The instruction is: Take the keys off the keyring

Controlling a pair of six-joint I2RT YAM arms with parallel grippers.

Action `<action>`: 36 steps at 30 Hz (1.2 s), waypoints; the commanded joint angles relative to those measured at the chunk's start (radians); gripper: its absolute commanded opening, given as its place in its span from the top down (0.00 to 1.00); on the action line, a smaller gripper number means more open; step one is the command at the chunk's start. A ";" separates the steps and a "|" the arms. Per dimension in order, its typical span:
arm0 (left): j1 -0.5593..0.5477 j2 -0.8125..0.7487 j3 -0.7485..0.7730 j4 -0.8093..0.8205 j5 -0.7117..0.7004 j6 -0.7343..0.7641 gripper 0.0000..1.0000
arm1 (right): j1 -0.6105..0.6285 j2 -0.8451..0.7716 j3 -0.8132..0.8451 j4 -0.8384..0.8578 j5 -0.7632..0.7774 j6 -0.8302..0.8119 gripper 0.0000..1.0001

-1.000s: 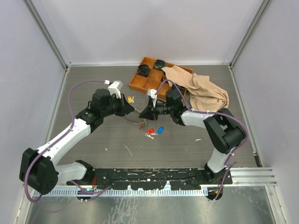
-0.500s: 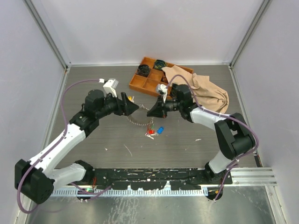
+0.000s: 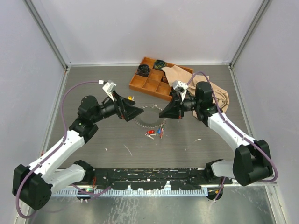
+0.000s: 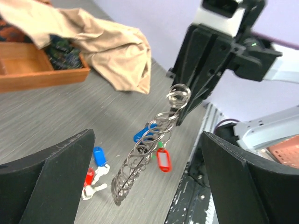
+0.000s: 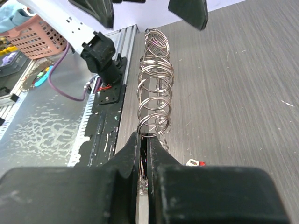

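The keyring (image 3: pixel 148 116) is a silvery circle strung with many small metal loops. It hangs off the table between my two grippers. My right gripper (image 3: pixel 162 114) is shut on its right edge; the pinch shows in the right wrist view (image 5: pixel 145 140), with the ring (image 5: pixel 155 88) edge-on. My left gripper (image 3: pixel 139 112) is open, jaws wide on either side of the ring's left edge, not touching it (image 4: pixel 147 149). Red (image 4: pixel 163 160) and blue (image 4: pixel 143 133) capped keys hang from the ring. Loose red and blue keys (image 3: pixel 154 133) lie on the table below.
An orange compartment tray (image 3: pixel 145 84) stands at the back, partly covered by a beige cloth (image 3: pixel 205 91). The black base rail (image 3: pixel 149 177) runs along the near edge. Grey walls close in the left, right and back sides.
My left gripper has opened, let go of the ring and drawn back left. My right gripper has lifted the ring up and to the right, off the table.
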 commanded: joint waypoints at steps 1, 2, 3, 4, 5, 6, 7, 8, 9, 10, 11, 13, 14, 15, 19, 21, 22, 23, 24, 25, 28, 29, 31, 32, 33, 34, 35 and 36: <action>0.004 0.014 -0.013 0.256 0.109 -0.102 0.02 | -0.023 -0.041 -0.010 0.002 -0.101 0.030 0.99; 0.004 0.025 -0.023 0.289 0.124 -0.124 0.02 | -0.023 -0.037 -0.005 0.001 -0.111 0.034 0.99; 0.004 0.038 -0.029 0.318 0.140 -0.146 0.02 | -0.023 -0.035 0.001 -0.002 -0.122 0.035 0.99; 0.004 0.050 -0.034 0.335 0.159 -0.166 0.02 | -0.023 -0.034 0.005 -0.005 -0.129 0.037 0.99; 0.003 0.062 -0.038 0.346 0.175 -0.176 0.00 | -0.023 -0.032 0.009 -0.008 -0.133 0.040 0.99; 0.003 0.073 -0.042 0.350 0.187 -0.185 0.02 | -0.023 -0.031 0.014 -0.012 -0.141 0.041 0.99; 0.003 0.083 -0.046 0.352 0.197 -0.188 0.05 | -0.023 -0.032 0.018 -0.019 -0.144 0.040 0.99; -0.001 0.089 -0.051 0.355 0.207 -0.188 0.09 | -0.023 -0.034 0.020 -0.024 -0.141 0.041 0.99; -0.002 0.095 -0.054 0.354 0.213 -0.186 0.12 | -0.025 -0.033 0.023 -0.028 -0.140 0.042 0.99; -0.004 0.102 -0.057 0.349 0.219 -0.183 0.12 | -0.026 -0.032 0.025 -0.028 -0.141 0.044 0.99; -0.007 0.108 -0.062 0.347 0.222 -0.178 0.16 | -0.028 -0.029 0.026 -0.029 -0.141 0.047 0.99; -0.014 0.118 -0.069 0.341 0.223 -0.172 0.22 | -0.027 -0.023 0.027 -0.031 -0.143 0.053 0.99; -0.020 0.124 -0.072 0.342 0.221 -0.170 0.25 | -0.028 -0.020 0.029 -0.031 -0.142 0.056 0.99; -0.026 0.130 -0.073 0.338 0.216 -0.162 0.27 | -0.027 -0.016 0.029 -0.031 -0.144 0.058 0.99; -0.064 0.152 -0.057 0.308 0.216 -0.127 0.36 | -0.027 0.004 0.031 -0.032 -0.146 0.063 0.99; -0.077 0.167 -0.046 0.293 0.221 -0.109 0.39 | -0.027 0.008 0.032 -0.031 -0.142 0.061 0.99; -0.082 0.175 -0.042 0.288 0.224 -0.102 0.41 | -0.029 0.008 0.031 -0.032 -0.142 0.061 0.99; -0.085 0.182 -0.039 0.285 0.229 -0.096 0.45 | -0.029 0.008 0.031 -0.032 -0.142 0.062 0.99; -0.088 0.190 -0.037 0.282 0.234 -0.092 0.48 | -0.030 0.007 0.031 -0.033 -0.141 0.062 0.99; -0.087 0.197 -0.034 0.280 0.239 -0.089 0.54 | -0.032 0.008 0.031 -0.032 -0.141 0.062 0.99; -0.088 0.203 -0.033 0.268 0.243 -0.082 0.73 | -0.033 0.013 0.028 -0.032 -0.139 0.061 0.99; -0.088 0.202 -0.033 0.267 0.241 -0.082 0.85 | -0.033 0.014 0.028 -0.032 -0.140 0.062 0.99; -0.088 0.191 -0.033 0.247 0.218 -0.079 1.00 | -0.034 0.015 0.026 -0.032 -0.131 0.058 0.99; -0.087 0.180 -0.031 0.222 0.195 -0.071 1.00 | -0.033 0.015 0.025 -0.033 -0.126 0.057 0.99; -0.088 0.168 -0.027 0.194 0.174 -0.063 1.00 | -0.033 0.013 0.023 -0.036 -0.114 0.050 0.98; -0.088 0.155 -0.021 0.160 0.151 -0.056 1.00 | -0.035 0.010 0.022 -0.045 -0.097 0.041 0.94; -0.087 0.143 -0.012 0.121 0.133 -0.047 1.00 | -0.037 0.005 0.021 -0.065 -0.076 0.019 0.90; -0.087 0.132 0.000 0.079 0.119 -0.035 1.00 | -0.042 0.002 0.025 -0.100 -0.061 -0.019 0.84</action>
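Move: The keyring, held at its right side by the right hand, has its middle about 6 cm to the left hand's right, 1 cm back and 4 cm below; from the right hand it is roughly 4 cm left, 1 cm back and 3 cm below. On the table, some 20 cm under the left hand, the red key tag lies about 7 cm back and 5 cm right of that hand, the blue key tag 7 cm back and 10 cm right. While right eases the held keyring back, left comes down, rightward and back, some 7 cm, pinching its rim. ##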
